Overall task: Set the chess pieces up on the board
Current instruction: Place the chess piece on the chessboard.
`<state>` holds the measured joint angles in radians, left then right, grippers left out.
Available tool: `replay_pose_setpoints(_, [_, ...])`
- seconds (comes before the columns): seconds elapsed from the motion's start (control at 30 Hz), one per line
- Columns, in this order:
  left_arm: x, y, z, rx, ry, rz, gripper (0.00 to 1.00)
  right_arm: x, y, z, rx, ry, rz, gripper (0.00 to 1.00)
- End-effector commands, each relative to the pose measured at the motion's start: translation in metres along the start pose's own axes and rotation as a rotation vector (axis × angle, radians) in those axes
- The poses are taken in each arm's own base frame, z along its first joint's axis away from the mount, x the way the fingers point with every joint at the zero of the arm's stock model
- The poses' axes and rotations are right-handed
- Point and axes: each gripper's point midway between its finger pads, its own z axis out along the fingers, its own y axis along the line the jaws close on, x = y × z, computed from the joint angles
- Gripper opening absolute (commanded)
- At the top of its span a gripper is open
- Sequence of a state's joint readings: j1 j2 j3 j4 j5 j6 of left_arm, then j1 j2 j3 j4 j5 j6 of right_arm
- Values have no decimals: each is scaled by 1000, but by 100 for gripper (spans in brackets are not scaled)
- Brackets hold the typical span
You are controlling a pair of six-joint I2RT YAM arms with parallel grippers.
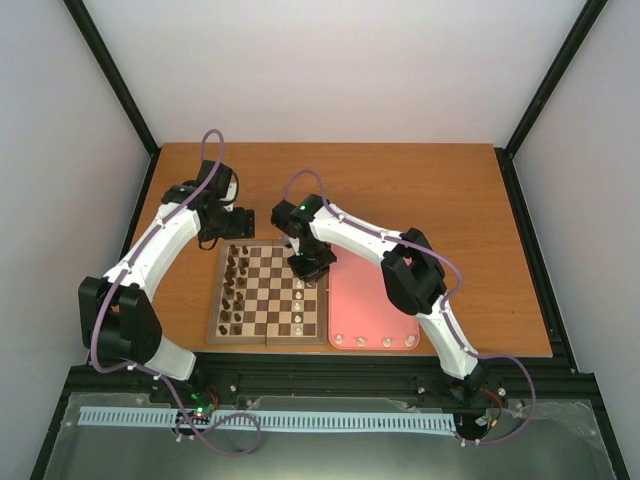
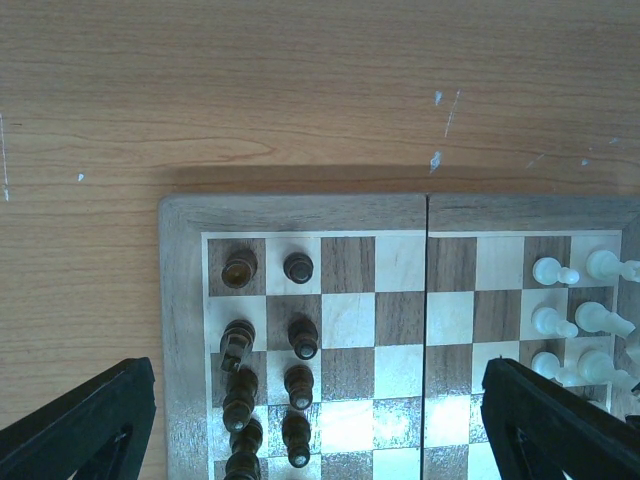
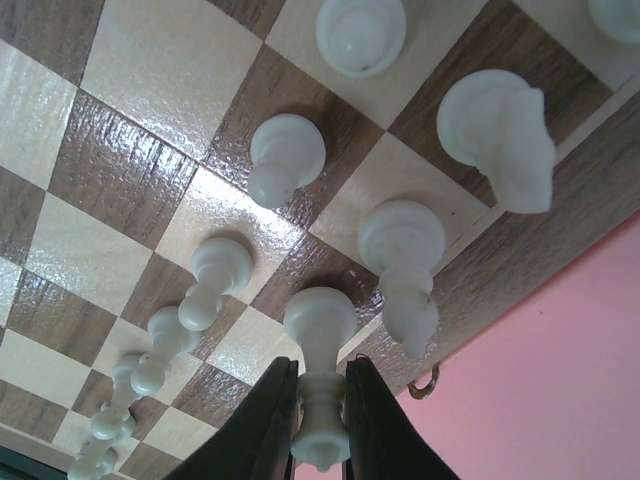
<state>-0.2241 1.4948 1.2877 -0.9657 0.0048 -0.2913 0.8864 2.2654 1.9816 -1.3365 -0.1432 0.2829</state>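
Observation:
My right gripper [image 3: 320, 400] is shut on the stem of a cream-white chess piece [image 3: 320, 330], held upright with its base at a square in the board's [image 3: 130, 60] edge row by the pink tray. A white bishop [image 3: 403, 250] and a knight [image 3: 500, 135] stand beside it, and white pawns [image 3: 285, 155] line the row in front. From above, this gripper [image 1: 308, 268] sits at the board's [image 1: 268, 290] far right corner. My left gripper [image 2: 320, 430] hangs open above the board's far left side, over the dark pieces [image 2: 298, 345], holding nothing.
The pink tray [image 1: 365, 300] lies right of the board, with several white pieces [image 1: 375, 342] along its near edge. Dark brown pieces [image 1: 235, 290] fill the board's left two columns. Bare wooden table [image 1: 420, 190] stretches behind the board.

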Motion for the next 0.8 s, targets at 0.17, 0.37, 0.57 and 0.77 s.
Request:
replay_pose_setpoints(0.17, [-15, -1, -9, 6, -46, 2, 100, -8, -1, -4, 14, -22, -10, 16])
replay_pose_setpoints(0.37, [-14, 0, -9, 1, -48, 2, 100, -9, 3, -12, 0, -43, -25, 25])
replay_pose_setpoints(0.57, [-15, 0, -10, -3, -51, 2, 100, -6, 2, -17, 4, -41, -35, 26])
replay_pose_setpoints(0.77, [-14, 0, -9, -2, -46, 2, 100, -2, 2, -36, 0, -85, -44, 35])
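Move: The white piece pinched in the right hand is right at that hand point, its middle about 1 cm lower, over the fourth square from the far end of the board's right-hand row. The white bishop is about 3 cm ahead, the knight 5 cm ahead, and the nearest white pawn 3 cm to the left, all some 2 cm below the hand point. From the left hand, the piece lies about 8 cm back, 14 cm right and 11 cm down. Opening gradually while staying almost in place, the right fingers part from nearly shut to about a third of their range, and let go of the white piece on its square beside the bishop. The hand eases only about half a centimetre up, forward and left, still pointing down, with the parted fingertips left on either side of the piece's head. ##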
